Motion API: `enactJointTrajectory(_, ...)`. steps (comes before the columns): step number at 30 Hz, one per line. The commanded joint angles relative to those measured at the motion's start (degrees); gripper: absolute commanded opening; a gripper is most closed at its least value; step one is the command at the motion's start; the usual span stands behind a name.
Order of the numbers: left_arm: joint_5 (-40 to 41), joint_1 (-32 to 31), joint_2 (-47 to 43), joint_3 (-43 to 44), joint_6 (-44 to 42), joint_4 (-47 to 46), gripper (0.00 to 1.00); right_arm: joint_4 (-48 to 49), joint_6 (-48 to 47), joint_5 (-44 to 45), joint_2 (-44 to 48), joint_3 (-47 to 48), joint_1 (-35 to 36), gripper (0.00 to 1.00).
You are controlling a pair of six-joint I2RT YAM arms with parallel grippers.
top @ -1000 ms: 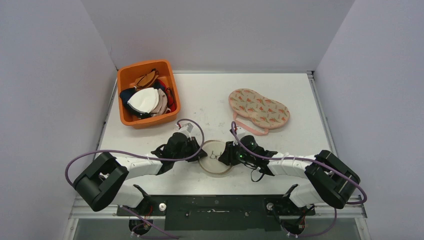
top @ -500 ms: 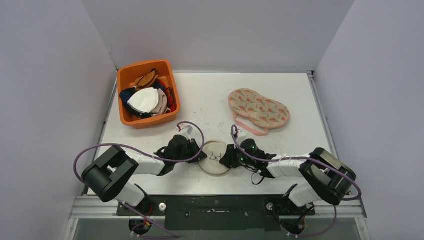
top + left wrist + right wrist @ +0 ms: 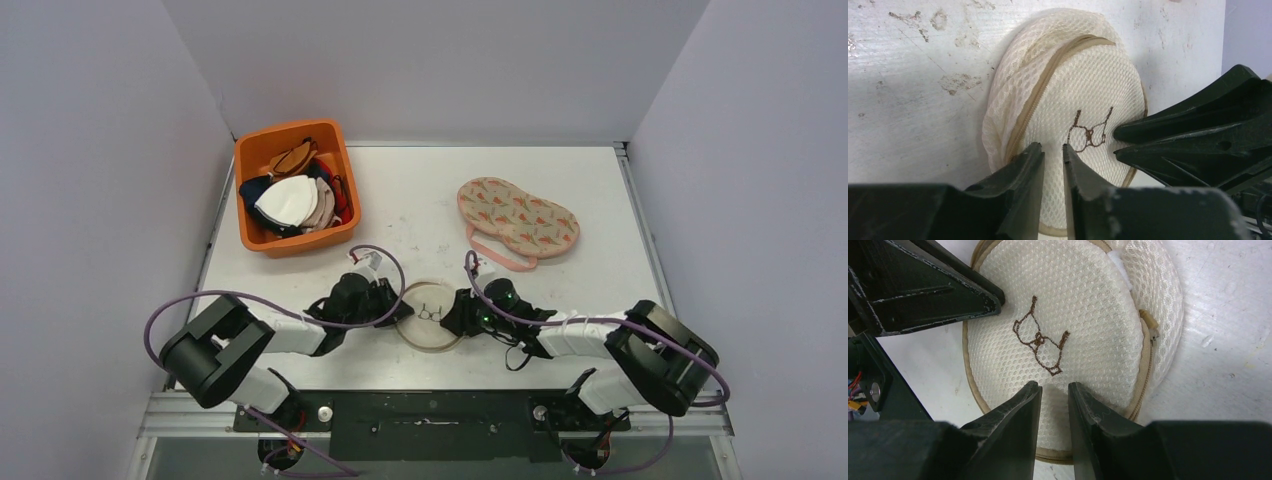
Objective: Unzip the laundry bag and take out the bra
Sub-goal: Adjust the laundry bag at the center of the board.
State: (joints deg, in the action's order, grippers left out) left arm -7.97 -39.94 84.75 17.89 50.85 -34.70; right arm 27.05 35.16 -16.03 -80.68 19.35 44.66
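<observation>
A round cream mesh laundry bag (image 3: 430, 318) with a brown bra outline stitched on top lies flat near the table's front edge. Its tan zipper (image 3: 1035, 107) runs along the side and looks closed; the pull (image 3: 1152, 332) shows in the right wrist view. The bra is hidden inside. My left gripper (image 3: 398, 308) (image 3: 1053, 148) sits low over the bag's left rim, jaws a narrow gap apart with only mesh (image 3: 1088, 90) below them. My right gripper (image 3: 452, 312) (image 3: 1055, 386) faces it over the right rim, also narrowly open above the mesh (image 3: 1083, 300), holding nothing.
An orange bin (image 3: 249, 230) full of bras stands at the back left. A patterned, two-lobed pouch (image 3: 518, 218) with a pink strap lies at the back right. The two grippers' fingertips are close together over the bag.
The left arm's elbow has swung a little to the right and its jaws have parted slightly. The bag and the right gripper have barely moved.
</observation>
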Motion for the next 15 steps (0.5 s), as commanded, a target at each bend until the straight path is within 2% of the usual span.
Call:
enactJointTrajectory(1,0.6,0.4,-6.6,0.1,-0.8,6.8,0.22,-6.5,-1.8,0.3,5.7,3.1,-0.2,0.31)
enactJointTrajectory(5,1.6,0.3,-14.9,2.3,-1.5,13.8,0.35,-12.0,-3.8,-1.1,9.7,6.5,-0.2,0.38)
enactJointTrajectory(9,2.1,0.3,-22.0,3.8,-2.1,20.3,0.43,-17.3,-5.7,-1.2,13.4,9.5,-0.3,0.50)
enactJointTrajectory(13,4.4,0.4,-29.5,4.1,-2.4,26.7,0.47,-21.8,-5.2,4.8,18.9,10.0,-0.8,0.63)
enactJointTrajectory(15,6.8,0.5,-33.2,3.7,-1.8,29.5,0.54,-22.7,-3.7,7.3,21.4,8.8,-2.0,0.70)
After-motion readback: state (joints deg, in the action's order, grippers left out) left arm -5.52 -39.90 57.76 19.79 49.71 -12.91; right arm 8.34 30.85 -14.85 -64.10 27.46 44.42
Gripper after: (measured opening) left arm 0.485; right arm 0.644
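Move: The laundry bag lies flat with its middle about 5 cm to the right of the left hand, 1 cm back and 2 cm below, and some 3 cm to the left of the right hand, 2 cm ahead and 2 cm below. The patterned pouch lies about 23 cm ahead of the right hand and 15 cm to its right, 2 cm lower. The orange basket stands roughly 26 cm ahead of the left hand and 22 cm to its left, its middle some 3 cm higher. The laundry bag's lid is let free from both sides: both hands lift nearly straight up away from it by about 8 cm, speeding up as they go, the left easing nearly 2 cm to its left. Both grippers, slightly open already, spread to about half open or a little more, and their fingertips tip up some 5 to 10 degrees. ##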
